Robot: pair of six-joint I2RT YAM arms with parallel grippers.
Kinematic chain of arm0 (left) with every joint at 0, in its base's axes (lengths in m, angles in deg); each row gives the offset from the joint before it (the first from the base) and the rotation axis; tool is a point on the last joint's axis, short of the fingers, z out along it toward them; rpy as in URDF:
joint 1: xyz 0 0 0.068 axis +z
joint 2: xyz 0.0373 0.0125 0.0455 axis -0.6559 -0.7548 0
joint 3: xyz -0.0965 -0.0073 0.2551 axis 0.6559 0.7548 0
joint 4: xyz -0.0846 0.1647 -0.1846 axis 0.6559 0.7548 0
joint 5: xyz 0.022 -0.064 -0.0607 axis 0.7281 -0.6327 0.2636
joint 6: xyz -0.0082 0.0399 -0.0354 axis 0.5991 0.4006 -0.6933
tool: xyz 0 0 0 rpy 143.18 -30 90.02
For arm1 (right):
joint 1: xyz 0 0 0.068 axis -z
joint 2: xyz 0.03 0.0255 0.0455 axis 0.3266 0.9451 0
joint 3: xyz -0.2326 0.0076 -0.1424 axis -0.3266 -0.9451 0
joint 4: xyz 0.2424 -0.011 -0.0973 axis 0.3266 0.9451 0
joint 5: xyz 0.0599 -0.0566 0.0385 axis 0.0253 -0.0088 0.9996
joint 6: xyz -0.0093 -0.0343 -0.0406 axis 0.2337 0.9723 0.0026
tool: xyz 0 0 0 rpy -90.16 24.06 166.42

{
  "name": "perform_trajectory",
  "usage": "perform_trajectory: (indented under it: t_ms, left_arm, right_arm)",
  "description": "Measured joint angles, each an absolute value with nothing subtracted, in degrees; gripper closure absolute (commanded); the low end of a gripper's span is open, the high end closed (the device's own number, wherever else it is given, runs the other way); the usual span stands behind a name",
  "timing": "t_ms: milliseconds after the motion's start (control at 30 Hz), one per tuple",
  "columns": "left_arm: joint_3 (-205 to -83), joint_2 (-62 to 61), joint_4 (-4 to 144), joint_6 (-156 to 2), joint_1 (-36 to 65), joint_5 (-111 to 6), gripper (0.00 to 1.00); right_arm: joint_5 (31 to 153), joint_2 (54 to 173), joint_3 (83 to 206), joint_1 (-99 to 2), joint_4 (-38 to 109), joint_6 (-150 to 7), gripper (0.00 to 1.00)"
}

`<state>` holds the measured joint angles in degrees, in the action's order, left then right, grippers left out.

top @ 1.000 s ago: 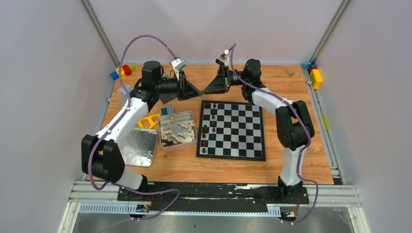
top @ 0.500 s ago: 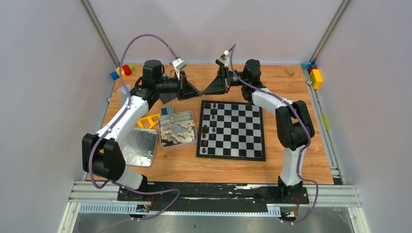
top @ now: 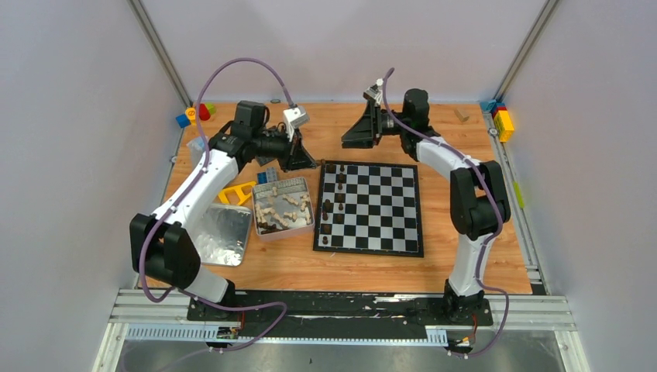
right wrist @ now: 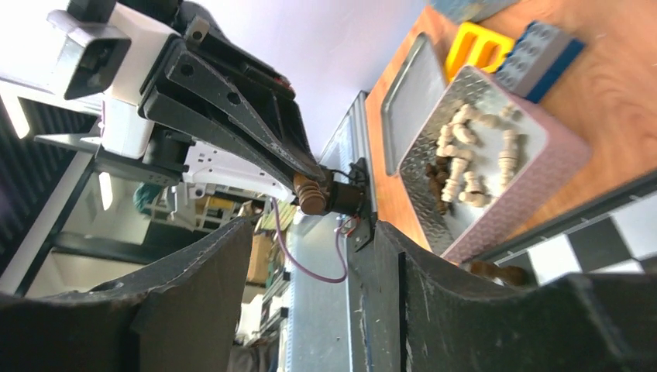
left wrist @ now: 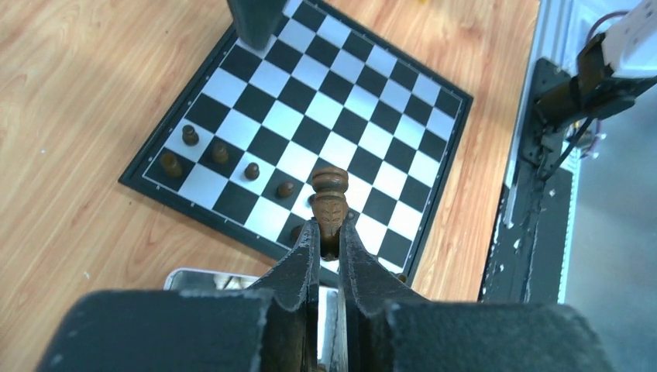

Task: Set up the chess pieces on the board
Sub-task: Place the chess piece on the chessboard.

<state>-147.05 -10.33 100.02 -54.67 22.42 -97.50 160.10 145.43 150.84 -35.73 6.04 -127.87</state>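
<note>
My left gripper (top: 307, 163) is shut on a dark brown chess piece (left wrist: 329, 203) and holds it in the air over the board's far left corner. The piece also shows in the right wrist view (right wrist: 312, 195), sticking out of the left fingertips. The board (top: 383, 213) has several dark brown pieces (top: 328, 206) along its left column, also seen in the left wrist view (left wrist: 221, 152). My right gripper (top: 346, 142) is open and empty behind the board's far edge, facing the left gripper a short way off. An open tin (top: 283, 208) left of the board holds cream and dark pieces.
The tin's lid (top: 221, 235) lies left of the tin. A yellow brick (top: 232, 192) and blue bricks (top: 267, 177) sit behind the tin. Toy bricks lie at the back left (top: 197, 114) and back right (top: 502, 120). A small wooden block (top: 462, 116) sits at the back.
The two grippers were tip to tip behind the board. The right gripper has pulled back to the right, and the left gripper has swung down towards the board's corner with the piece.
</note>
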Motion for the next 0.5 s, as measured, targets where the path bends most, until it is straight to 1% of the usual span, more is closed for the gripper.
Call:
perform_trajectory:
  t_ms: [167,333,500]
  left_arm:
    - [-155.01,-14.63,110.78,-48.05,19.98,-91.45,1.0]
    - [-165.17,-23.81,119.41,-44.64,17.68,-85.2,1.0]
    - [-174.74,-33.58,127.59,-43.96,15.41,-78.4,1.0]
  right_arm:
    - [159.45,141.5,150.88,-30.16,16.51,-117.23,0.41]
    - [158.27,136.43,150.82,-25.2,24.75,-107.37,0.42]
    - [157.24,132.08,148.59,-22.0,29.83,-99.44,0.42]
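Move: The left hand, holding a dark chess piece, is heading for the empty back-rank squares along the board's left edge; their middle lies about 4 cm ahead, 2 cm to the right and 19 cm below. The dark corner piece stands some 7 cm beyond that spot, the nearest tall dark piece about 7 cm closer in, and the box of pieces about 13 cm to its left and 5 cm nearer. From the empty right hand the same spot is roughly 3 cm back, 5 cm left and 20 cm below. The left fingers keep their pinch on the dark piece and carry it down some 6 cm and forward about 4, with a little to the right, towards the open back-rank squares, the fingertips tipping about 25 degrees further down. The right hand, already free of the piece and still open, backs off some 10 cm to the right, rising slightly and turning clockwise. ##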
